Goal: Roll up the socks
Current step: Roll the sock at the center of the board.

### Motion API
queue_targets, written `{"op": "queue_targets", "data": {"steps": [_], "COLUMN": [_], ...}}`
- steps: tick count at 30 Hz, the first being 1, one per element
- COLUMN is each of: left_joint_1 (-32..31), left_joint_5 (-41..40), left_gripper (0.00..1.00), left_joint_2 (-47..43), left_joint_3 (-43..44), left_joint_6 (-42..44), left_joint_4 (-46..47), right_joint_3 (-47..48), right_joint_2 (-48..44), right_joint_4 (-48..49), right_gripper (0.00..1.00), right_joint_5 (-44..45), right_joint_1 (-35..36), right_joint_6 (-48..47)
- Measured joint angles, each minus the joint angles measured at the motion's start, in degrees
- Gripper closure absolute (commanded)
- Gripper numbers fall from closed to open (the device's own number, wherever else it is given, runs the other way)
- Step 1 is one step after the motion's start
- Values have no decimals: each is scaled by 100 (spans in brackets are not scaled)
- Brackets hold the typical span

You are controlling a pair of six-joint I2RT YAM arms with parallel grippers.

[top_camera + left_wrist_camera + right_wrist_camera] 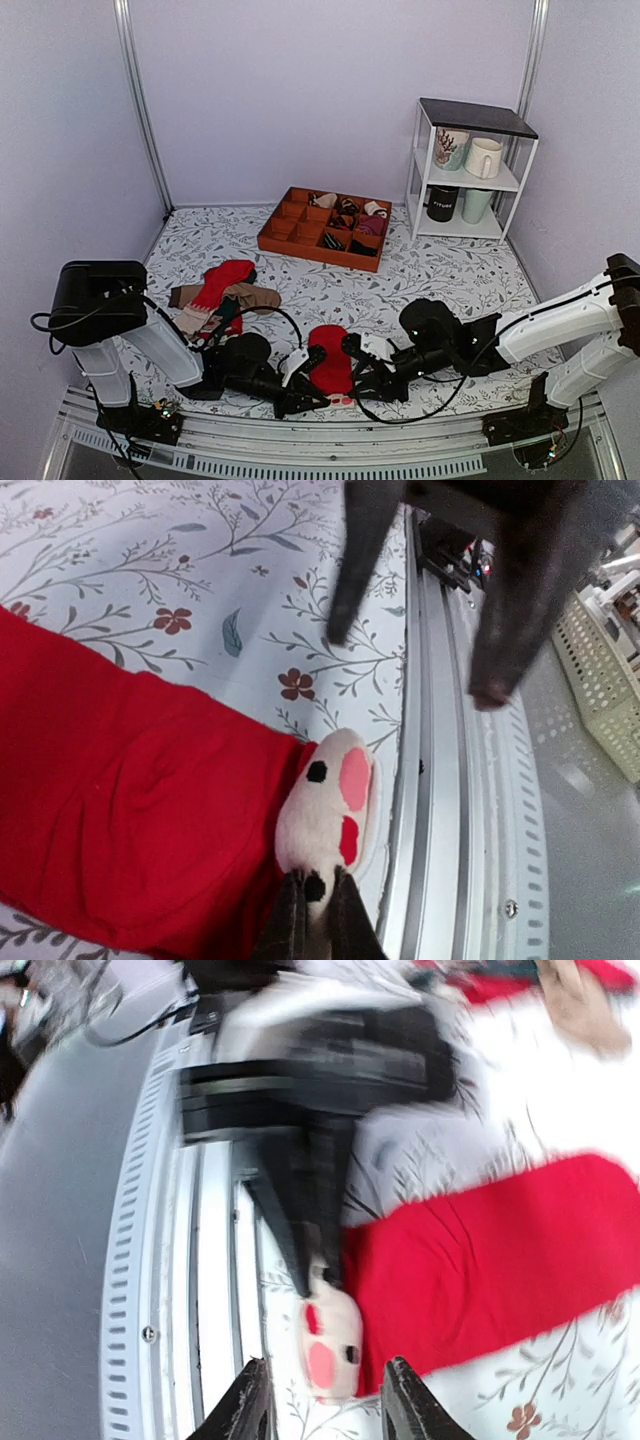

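The socks [330,365] lie flat and bright red near the table's front edge, seen also in the left wrist view [130,820] and the right wrist view [490,1260]. Their whitish end [325,800], with pink, red and black marks, points at the front rail. My left gripper [312,905] is shut on that whitish end [330,1345]; in the top view it [318,396] reaches in from the left. My right gripper [327,1368] stands open, its fingers on either side of the whitish end without touching it, and comes in from the right [362,385].
A metal rail [330,440] runs just beyond the table's front edge, close to both grippers. A mixed heap of red, brown and beige socks [222,290] lies to the left. An orange divided tray [325,228] and a white shelf with mugs [470,170] stand at the back.
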Motion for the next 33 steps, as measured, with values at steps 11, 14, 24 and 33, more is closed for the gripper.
{"op": "queue_targets", "data": {"steps": [11,14,24,33], "left_joint_1": [142,157,175,186], "left_joint_5": [339,378,420,481], "left_gripper": [100,100,100,100], "left_joint_2": [28,48,66,85], "left_joint_3": [7,9,0,-15], "left_joint_6": [-518,-546,-553,-553], "left_joint_4": [-63,-46,-7,31], "right_joint_3": [-341,-326,-247,-164], "right_joint_2": [514,745,870,892], "right_joint_4": [721,756,896,935], "right_gripper": [60,60,61,60], "right_joint_5": [1967,2385,3010,3397], "right_joint_1": [1172,1320,1482,1908], "right_joint_6": [-1528,-1709,-2050,-2323]}}
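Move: The left hand already pinches the left end of the rolled-up white part, whose middle lies about 3 cm to its right. From the right hand, half open above it, that roll's middle is some 2 cm back, 3 cm to the left and 6 cm down. The sock's flat red part is centred about 10 cm ahead of the roll and 1 cm left of it; the table's near edge runs about 3 cm behind the roll. The right hand ends with its half-open fingers straddling the free right end of the white roll, not yet closing. It draws back a little, then drops about 5 cm onto it, creeping farther back and left at the last while rolling some 40 degrees about its pointing direction, so the downward-slanting tips swing forward. The left hand stays put and keeps its pinch. ##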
